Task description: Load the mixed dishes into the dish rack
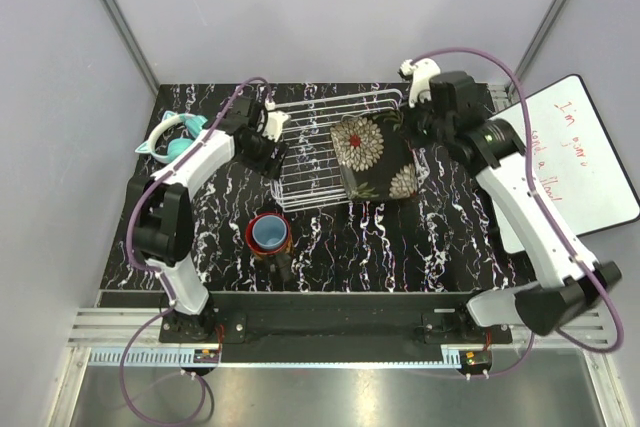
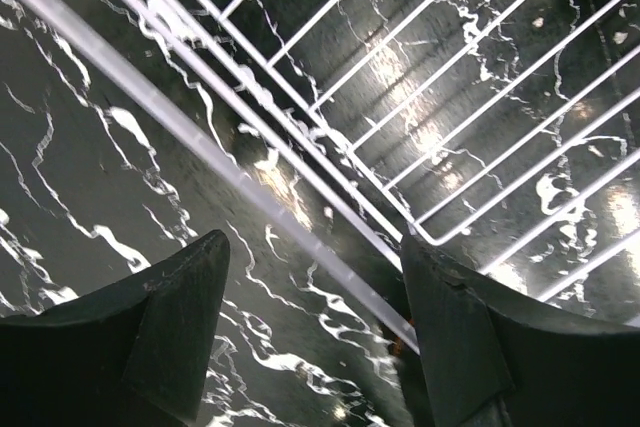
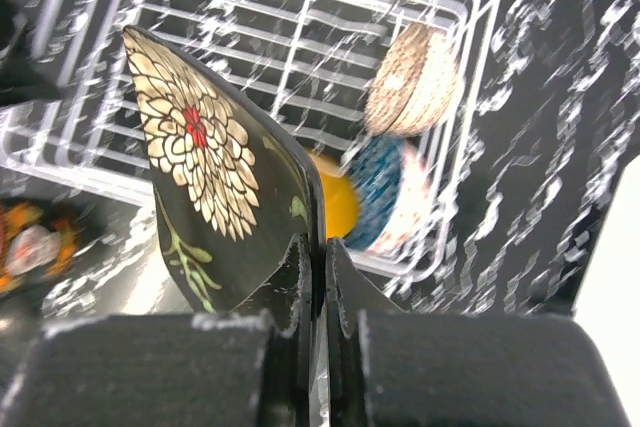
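Note:
The black square white-flowered plate (image 1: 368, 155) hangs tilted over the right part of the white wire dish rack (image 1: 310, 162). My right gripper (image 3: 322, 247) is shut on its edge (image 3: 205, 167). Behind it in the rack lie the gold lattice bowl (image 3: 413, 78) and the mustard-yellow plate (image 3: 338, 203). My left gripper (image 2: 315, 282) is open at the rack's left side (image 1: 266, 143), its fingers (image 2: 175, 327) straddling the rim wire (image 2: 300, 217). In front of the rack, on the table, the light blue cup (image 1: 267, 233) sits inside the dark mug (image 1: 284, 220) with red inside.
A blue patterned dish (image 3: 388, 190) lies in the rack beside the yellow plate. A teal object (image 1: 172, 137) lies at the table's left edge. A whiteboard (image 1: 580, 157) with red writing lies off the right edge. Grey walls close in on both sides.

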You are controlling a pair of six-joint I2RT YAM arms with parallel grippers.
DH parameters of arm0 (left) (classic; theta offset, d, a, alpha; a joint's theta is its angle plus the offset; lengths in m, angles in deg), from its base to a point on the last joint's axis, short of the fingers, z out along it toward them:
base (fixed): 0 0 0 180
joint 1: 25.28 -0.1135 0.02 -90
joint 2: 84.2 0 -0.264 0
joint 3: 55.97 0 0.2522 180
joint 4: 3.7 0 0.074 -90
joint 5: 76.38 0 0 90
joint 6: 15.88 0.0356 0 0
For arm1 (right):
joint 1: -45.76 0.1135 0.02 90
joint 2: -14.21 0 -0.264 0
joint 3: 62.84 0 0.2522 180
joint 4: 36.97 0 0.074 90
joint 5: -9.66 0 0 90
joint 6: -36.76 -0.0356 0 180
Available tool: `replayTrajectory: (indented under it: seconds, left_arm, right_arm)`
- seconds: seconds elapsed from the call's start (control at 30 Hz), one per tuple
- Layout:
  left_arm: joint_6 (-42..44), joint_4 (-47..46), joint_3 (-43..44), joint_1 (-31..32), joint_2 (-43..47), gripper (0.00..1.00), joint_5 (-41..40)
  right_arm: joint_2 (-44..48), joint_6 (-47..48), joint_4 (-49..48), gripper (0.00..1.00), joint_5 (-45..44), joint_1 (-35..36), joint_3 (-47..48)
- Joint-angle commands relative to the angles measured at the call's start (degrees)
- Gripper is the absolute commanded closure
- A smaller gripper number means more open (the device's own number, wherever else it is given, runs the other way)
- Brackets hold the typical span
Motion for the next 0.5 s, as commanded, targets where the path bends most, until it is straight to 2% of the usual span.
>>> replayTrajectory:
  seconds: [0.0, 0.23, 0.3, 0.37, 0.47]
  left_arm:
    - [8.2, -2.1, -0.1, -1.7, -3.7, 0.32, -2.9]
    - [17.4, -2.5, 1.2, -1.8, -6.6, 0.49, -5.4]
    - [18.9, -2.5, 1.3, -1.9, -7.4, 0.57, -5.9]
    - [21.1, -2.6, 1.1, -1.9, -7.7, 0.70, -6.4]
    - [23.3, -2.6, 1.0, -1.8, -7.9, 0.76, -6.8]
  right_arm:
    - [-5.4, 6.7, -8.8, 1.00, -3.2, 0.0, 11.5]
    - [-13.7, 11.1, -9.5, 1.00, -4.9, -0.1, 21.3]
    - [-15.2, 12.2, -9.9, 1.00, -5.7, -0.1, 23.4]
    - [-16.2, 14.1, -10.9, 1.00, -6.4, -0.1, 24.4]
    - [-18.1, 16.2, -11.5, 1.00, -6.9, 0.0, 27.7]
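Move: The dish rack's left rim lies between the open left fingers, about level with the tips, and the rack's middle some 18 cm to the right. The mug stack stands about 17 cm back and 2 cm right of that hand. The rack the right hand's floral plate is going to has its middle about 7 cm ahead, 12 cm left and 25 cm below that hand; the yellow dish stands roughly 2 cm back and 6 cm left of it, the patterned bowl 9 cm ahead, 1 cm left. The left fingers close around the rack's left rim, from wide to about a third open, as the hand sinks 2 cm, then goes some 4 cm forward and nearly 3 left, taking the rim along. The right hand keeps its pinch on the floral plate and carries it 9 cm forward high above the rack, rising 3 cm, its wrist tipping up and rolling left side down. ##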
